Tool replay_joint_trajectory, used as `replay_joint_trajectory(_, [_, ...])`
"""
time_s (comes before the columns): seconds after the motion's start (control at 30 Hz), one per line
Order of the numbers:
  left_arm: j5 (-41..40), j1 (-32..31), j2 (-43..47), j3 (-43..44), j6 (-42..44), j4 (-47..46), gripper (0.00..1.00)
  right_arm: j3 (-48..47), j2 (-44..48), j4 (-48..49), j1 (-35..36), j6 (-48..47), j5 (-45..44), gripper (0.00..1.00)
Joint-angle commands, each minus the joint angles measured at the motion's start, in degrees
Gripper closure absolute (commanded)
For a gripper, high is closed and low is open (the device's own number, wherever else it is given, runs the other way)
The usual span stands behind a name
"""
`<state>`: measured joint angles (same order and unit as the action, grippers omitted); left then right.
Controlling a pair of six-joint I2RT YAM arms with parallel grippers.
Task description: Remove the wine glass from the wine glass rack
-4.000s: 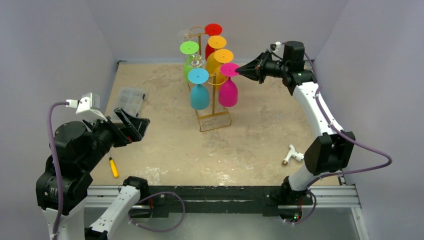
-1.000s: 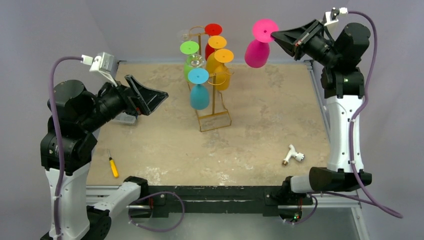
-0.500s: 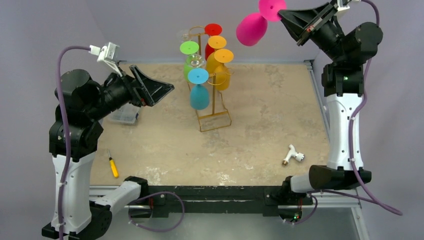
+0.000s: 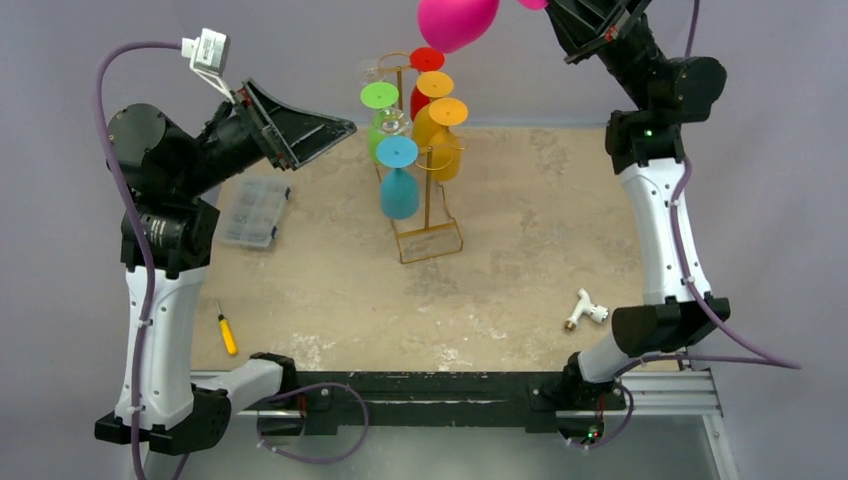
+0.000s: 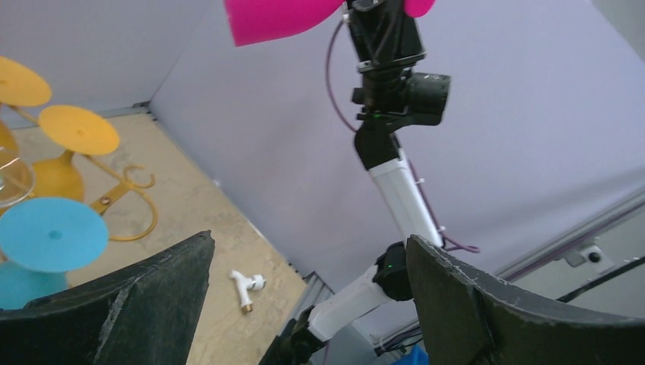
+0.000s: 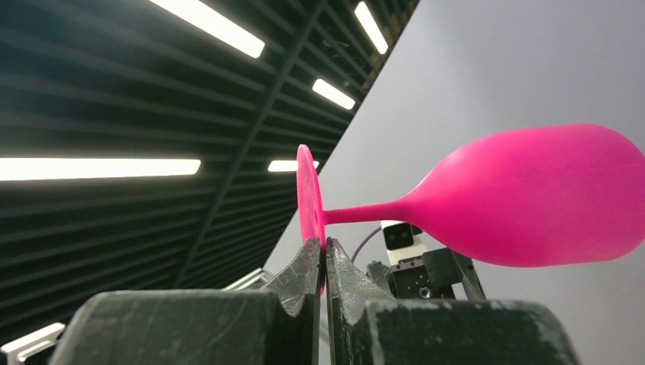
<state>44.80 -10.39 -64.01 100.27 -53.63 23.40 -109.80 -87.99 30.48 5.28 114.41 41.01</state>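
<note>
My right gripper [image 6: 325,245] is shut on the rim of the foot of a pink wine glass [image 6: 532,198], which lies on its side high in the air. From above, the pink bowl [image 4: 455,20] hangs over the top of the wine glass rack [image 4: 428,215], clear of it, with the right gripper [image 4: 555,8] at the frame's upper edge. The gold rack holds green [image 4: 379,96], red [image 4: 427,59], orange [image 4: 447,112] and blue [image 4: 398,190] glasses upside down. Raised left of the rack, my left gripper [image 4: 335,128] [image 5: 308,251] is open and empty. The pink glass [image 5: 281,17] shows above it.
A clear plastic organiser box [image 4: 255,210] lies at the table's left. A yellow screwdriver [image 4: 228,333] sits near the front left edge. A white pipe fitting [image 4: 585,312] [image 5: 247,285] lies at the front right. Grey walls enclose the table on three sides.
The right arm has lifted the pink glass higher and swung it left, tipping it onto its side above the rack. The left arm has risen, its gripper still open.
</note>
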Motion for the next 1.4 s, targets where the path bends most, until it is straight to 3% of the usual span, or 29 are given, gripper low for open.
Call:
replay_joint_trajectory(0.0, [5.8, 1.0, -1.3, 2.4, -10.7, -16.2, 0.07, -3.9, -2.4, 13.6, 3.1, 9.2, -2.9, 1.00])
replay_joint_trajectory(0.4, [1.8, 1.3, -3.8, 5.3, -10.9, -19.6, 0.07, -6.2, -5.7, 16.6, 9.6, 12.6, -2.1, 1.00])
replay_joint_trajectory(0.6, [1.2, 1.3, -4.3, 4.9, -10.2, -20.0, 0.07, -0.4, -4.6, 24.3, 10.5, 18.6, -3.5, 1.00])
replay_joint_trajectory(0.8, [4.1, 1.3, -4.5, 1.4, -12.4, -25.1, 0.07, 12.9, 7.2, 12.8, 11.9, 9.2, -2.2, 1.00])
replay_joint_trajectory(0.93, [4.9, 1.3, -4.0, 0.1, -12.2, -25.3, 0.07, 19.1, 12.5, 8.7, 11.9, 8.2, -4.5, 1.00])
replay_joint_trajectory(1.13, [5.7, 1.3, -4.5, -0.5, -11.3, -23.9, 0.07, 13.6, 9.8, 10.0, 12.0, 9.9, -5.7, 1.00])
replay_joint_trajectory(1.37, [6.4, 1.3, -7.0, 0.7, -18.2, -33.4, 0.07, 11.9, 10.8, 3.5, 12.0, 3.7, -6.7, 1.00])
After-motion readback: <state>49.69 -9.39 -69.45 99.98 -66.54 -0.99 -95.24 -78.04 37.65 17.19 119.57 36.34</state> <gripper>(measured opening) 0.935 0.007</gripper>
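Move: The right hand already holds the pink wine glass by its foot, its middle some 7 cm left, 1 cm back and 2 cm below; the open left gripper lies about 26 cm left, 9 cm back and 12 cm below. From the left hand, the pink glass's middle is roughly 19 cm right, 8 cm ahead and 10 cm higher, while the blue glass on the rack hangs about 11 cm ahead, 8 cm right and 33 cm below. The right hand, still pinching the pink wine glass's foot, swings it left by some 4 cm and then draws it back about 7 cm, high above the rack, with a short dip near the end and a counter-clockwise turn of some 12 degrees that brings the bowl closer to the left gripper. The left hand stays wide open and rises about 5 cm, mostly early on, tipping its fingers slightly up to face the glass, without touching it. ##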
